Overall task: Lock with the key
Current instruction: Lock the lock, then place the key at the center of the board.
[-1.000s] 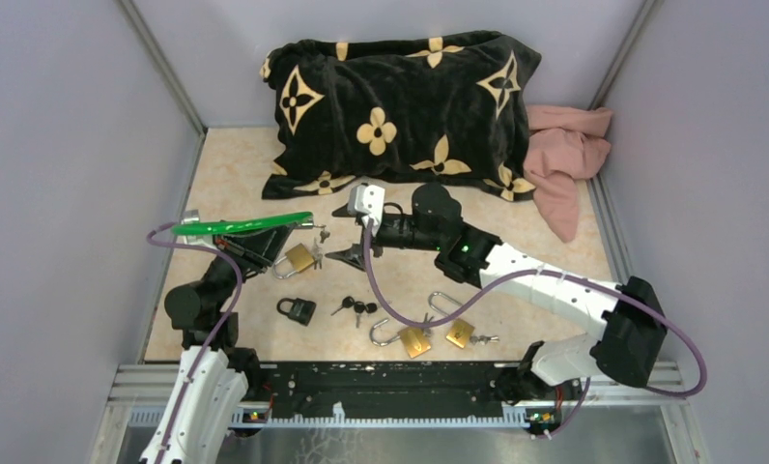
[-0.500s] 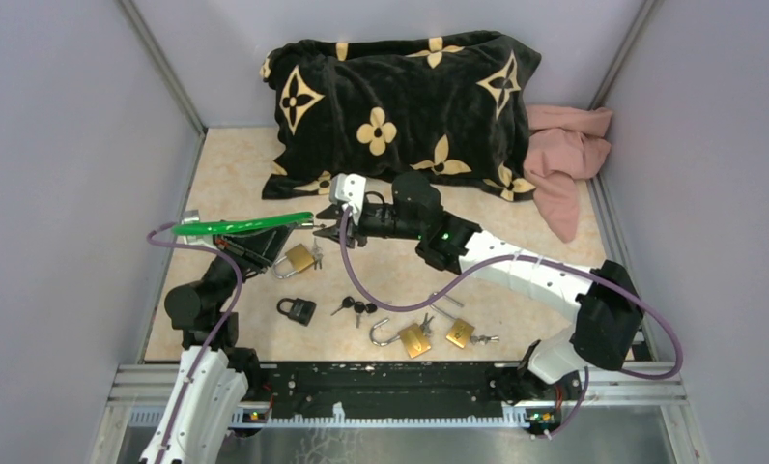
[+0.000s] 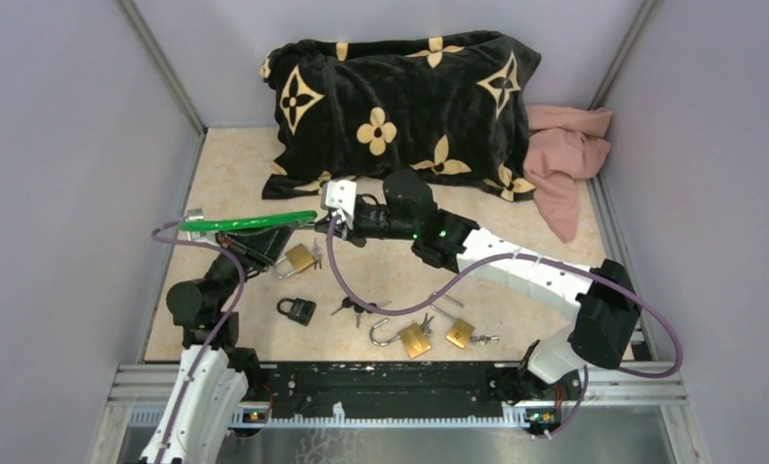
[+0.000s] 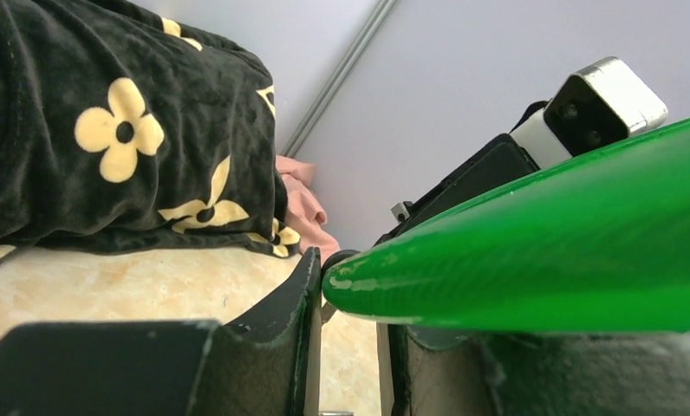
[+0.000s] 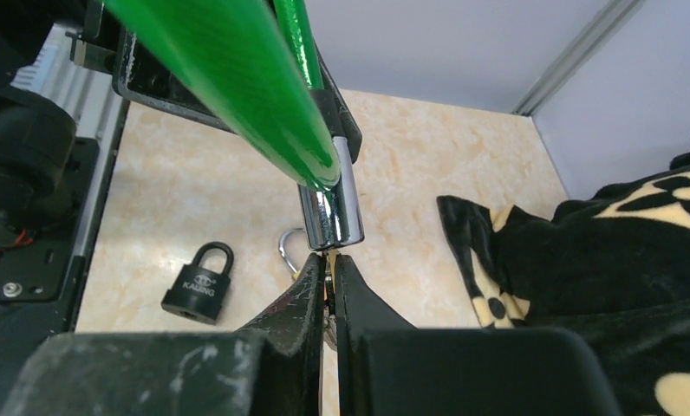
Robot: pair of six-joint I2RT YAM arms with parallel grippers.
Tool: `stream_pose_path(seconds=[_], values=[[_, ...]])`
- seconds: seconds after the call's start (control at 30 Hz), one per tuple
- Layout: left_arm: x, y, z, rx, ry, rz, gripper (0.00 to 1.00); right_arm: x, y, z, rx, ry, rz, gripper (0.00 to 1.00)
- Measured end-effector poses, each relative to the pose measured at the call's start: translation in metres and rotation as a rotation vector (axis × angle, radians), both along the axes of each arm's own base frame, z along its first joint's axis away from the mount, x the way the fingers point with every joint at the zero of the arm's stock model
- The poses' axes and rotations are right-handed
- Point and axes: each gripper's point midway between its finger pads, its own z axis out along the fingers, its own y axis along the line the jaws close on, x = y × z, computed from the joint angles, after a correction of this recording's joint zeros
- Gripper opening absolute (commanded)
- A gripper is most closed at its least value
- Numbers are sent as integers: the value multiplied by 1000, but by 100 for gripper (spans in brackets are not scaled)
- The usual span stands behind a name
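A green lock (image 3: 250, 223) with a silver cylinder (image 5: 331, 204) is held level above the floor, and my left gripper (image 3: 282, 232) is shut on it from below. In the left wrist view the green body (image 4: 532, 260) crosses above the left gripper (image 4: 350, 269), whose jaws stand slightly apart. My right gripper (image 3: 318, 224) reaches in from the right, right up against the cylinder's end. In the right wrist view the right gripper (image 5: 328, 260) is shut on a thin key (image 5: 328, 254) that sticks out of the cylinder.
On the floor lie a brass padlock (image 3: 298, 259), a black padlock (image 3: 297, 309), loose keys (image 3: 355, 307) and two open brass padlocks (image 3: 412, 338) (image 3: 459, 333). A black flowered pillow (image 3: 400, 106) and pink cloth (image 3: 564, 155) lie at the back. Walls close in both sides.
My right gripper has moved left to the lock's cylinder end and has shut on the key. The left gripper and the green lock have barely moved.
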Motion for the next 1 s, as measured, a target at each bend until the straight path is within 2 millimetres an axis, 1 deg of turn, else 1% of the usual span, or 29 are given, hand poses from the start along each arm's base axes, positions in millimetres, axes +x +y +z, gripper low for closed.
stream_pose_path(seconds=[0.1,0.17,0.2,0.3,0.37,0.4,0.5,0.57,0.63,0.7,0.73,0.8,0.83,0.9,0.97,1.0], values=[[0,-3,-6,24,10,-12,0,0,-9,-7,-31,-29,-20,0],[-2,-6,-9,39,16,-27,0,-2,-19,-14,-56,-35,-37,0],[0,-4,-8,38,10,-10,0,1,-30,-22,-84,-31,-70,0],[3,2,-4,40,-14,31,0,18,-69,-44,-157,-9,-189,0],[4,3,-4,43,-22,43,0,28,-89,-54,-191,3,-259,0],[4,3,-4,44,-23,46,0,29,-96,-58,-204,8,-279,0],[5,4,-4,44,-24,54,0,30,-107,-62,-206,20,-313,0],[6,5,-4,42,-19,58,0,32,-114,-64,-188,62,-338,0],[8,6,-6,38,-5,65,0,43,-121,-66,-148,141,-373,0],[11,7,-11,34,22,75,0,61,-126,-72,-105,238,-410,0],[14,9,-15,30,46,84,0,70,-125,-80,-97,303,-424,0],[20,11,-23,25,93,102,0,86,-117,-109,-116,441,-449,0],[23,13,-28,22,123,115,0,93,-113,-128,-139,518,-464,0],[28,16,-37,18,171,136,0,101,-106,-165,-191,645,-492,0],[32,19,-44,16,206,154,0,107,-102,-205,-247,775,-533,0],[34,20,-47,14,219,160,0,109,-103,-221,-268,823,-552,0]])
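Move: The right hand grips the key in the cable lock, whose barrel lies about 4 cm to its left. It is headed for bare table about 12 cm ahead, 11 cm to its right and 28 cm below. The brass padlock lies about 4 cm ahead and 6 cm left, the black padlock some 6 cm back and 7 cm left, both also about 28 cm below. From the left hand, the bare table is about 10 cm ahead, 18 cm right and 31 cm below. Right hand pulls the key rightward from the lock, then swoops some 20 cm down and forward; left sinks 5 cm. ##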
